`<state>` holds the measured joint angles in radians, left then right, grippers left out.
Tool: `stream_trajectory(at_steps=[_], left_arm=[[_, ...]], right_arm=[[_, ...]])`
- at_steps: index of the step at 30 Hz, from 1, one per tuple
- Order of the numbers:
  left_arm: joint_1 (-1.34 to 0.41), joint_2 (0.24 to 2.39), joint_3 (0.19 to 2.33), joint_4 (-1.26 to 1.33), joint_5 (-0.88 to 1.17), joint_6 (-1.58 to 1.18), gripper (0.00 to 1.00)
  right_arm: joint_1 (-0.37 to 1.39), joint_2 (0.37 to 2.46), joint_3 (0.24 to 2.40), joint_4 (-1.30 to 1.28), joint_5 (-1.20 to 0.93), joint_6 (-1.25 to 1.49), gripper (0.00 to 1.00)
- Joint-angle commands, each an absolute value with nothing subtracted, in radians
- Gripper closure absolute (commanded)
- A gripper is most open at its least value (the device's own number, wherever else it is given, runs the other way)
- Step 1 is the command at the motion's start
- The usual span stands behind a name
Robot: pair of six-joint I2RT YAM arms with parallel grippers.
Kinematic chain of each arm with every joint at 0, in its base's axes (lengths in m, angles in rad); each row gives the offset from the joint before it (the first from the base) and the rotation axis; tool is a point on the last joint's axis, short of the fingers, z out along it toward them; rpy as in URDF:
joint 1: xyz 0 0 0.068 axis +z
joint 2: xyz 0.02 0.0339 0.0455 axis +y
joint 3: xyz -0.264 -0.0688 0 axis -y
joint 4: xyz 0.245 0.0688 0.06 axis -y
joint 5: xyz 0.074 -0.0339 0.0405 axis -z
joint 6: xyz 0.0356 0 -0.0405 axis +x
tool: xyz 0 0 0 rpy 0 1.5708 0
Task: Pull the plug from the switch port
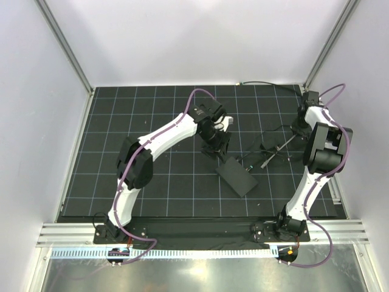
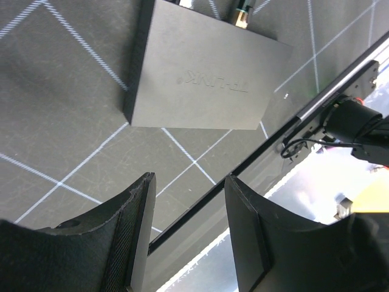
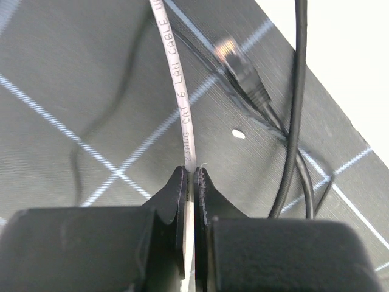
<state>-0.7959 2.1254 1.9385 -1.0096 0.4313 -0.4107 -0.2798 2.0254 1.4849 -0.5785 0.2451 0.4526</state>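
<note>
The switch [image 1: 237,176] is a flat matte black box lying askew on the grid mat. In the left wrist view it [image 2: 200,73] lies just beyond my left gripper [image 2: 189,179], which is open with nothing between its fingers. At the box's far edge a small dark plug [image 2: 241,15] sits in a port; the port opening itself is hidden. My right gripper [image 3: 191,170] is shut on a thin grey LAN cable [image 3: 176,79], well to the right of the switch [image 1: 299,129]. It is not holding the plug.
A loose dark connector with a clear tip [image 3: 243,76] lies on the mat ahead of the right gripper, ending a black cable [image 3: 296,121]. Thin black cables tangle right of the switch [image 1: 267,149]. The mat's near edge and metal rail [image 2: 316,103] run close by.
</note>
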Motion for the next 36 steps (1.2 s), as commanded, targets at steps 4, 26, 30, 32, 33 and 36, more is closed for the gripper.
stream_trajectory(at_steps=[4,26,30,32,33,36], left_arm=[[-0.759,2.05,1.902,-0.977,0.344,-0.426,0.48],[-0.554,1.749,1.75,-0.951,-0.242,-0.583,0.46],[-0.514,1.645,1.715,-0.977,-0.42,-0.603,0.45],[-0.5,1.568,1.684,-0.963,-0.484,-0.598,0.44],[-0.494,1.548,1.68,-0.956,-0.5,-0.595,0.44],[-0.489,1.483,1.663,-0.939,-0.5,-0.581,0.44]], right_arm=[[-0.261,1.818,1.571,-0.424,0.253,0.385,0.99],[0.125,1.681,1.83,-0.511,0.126,0.493,0.99],[0.314,1.692,1.752,-0.575,0.078,0.642,0.99],[0.418,1.704,1.651,-0.555,0.051,0.711,0.99],[0.443,1.709,1.617,-0.508,0.051,0.759,0.99],[0.515,1.749,1.514,-0.436,0.015,0.86,0.99]])
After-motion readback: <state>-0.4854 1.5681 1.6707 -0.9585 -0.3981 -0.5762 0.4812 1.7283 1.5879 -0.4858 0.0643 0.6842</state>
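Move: The right gripper already holds the white cable, just above the mat. Its loose plug end lies about 21 cm left and 17 cm back, the switch some 33 cm left and 21 cm back. Open mat to carry it to lies about 45 cm left and 8 cm back. From the left gripper, the switch is roughly 11 cm right, 5 cm back and 11 cm below, the held cable some 44 cm right and 17 cm ahead. Keep the white cable pinched and lift the right gripper fast, about 30 cm, easing forward, then sweep it some 39 cm left past the switch's far side, sinking and drawing back while the wrist turns counter-clockwise. Meanwhile swing the open, empty left gripper away from the switch, left, up and forward, turning it about 50 degrees counter-clockwise. ##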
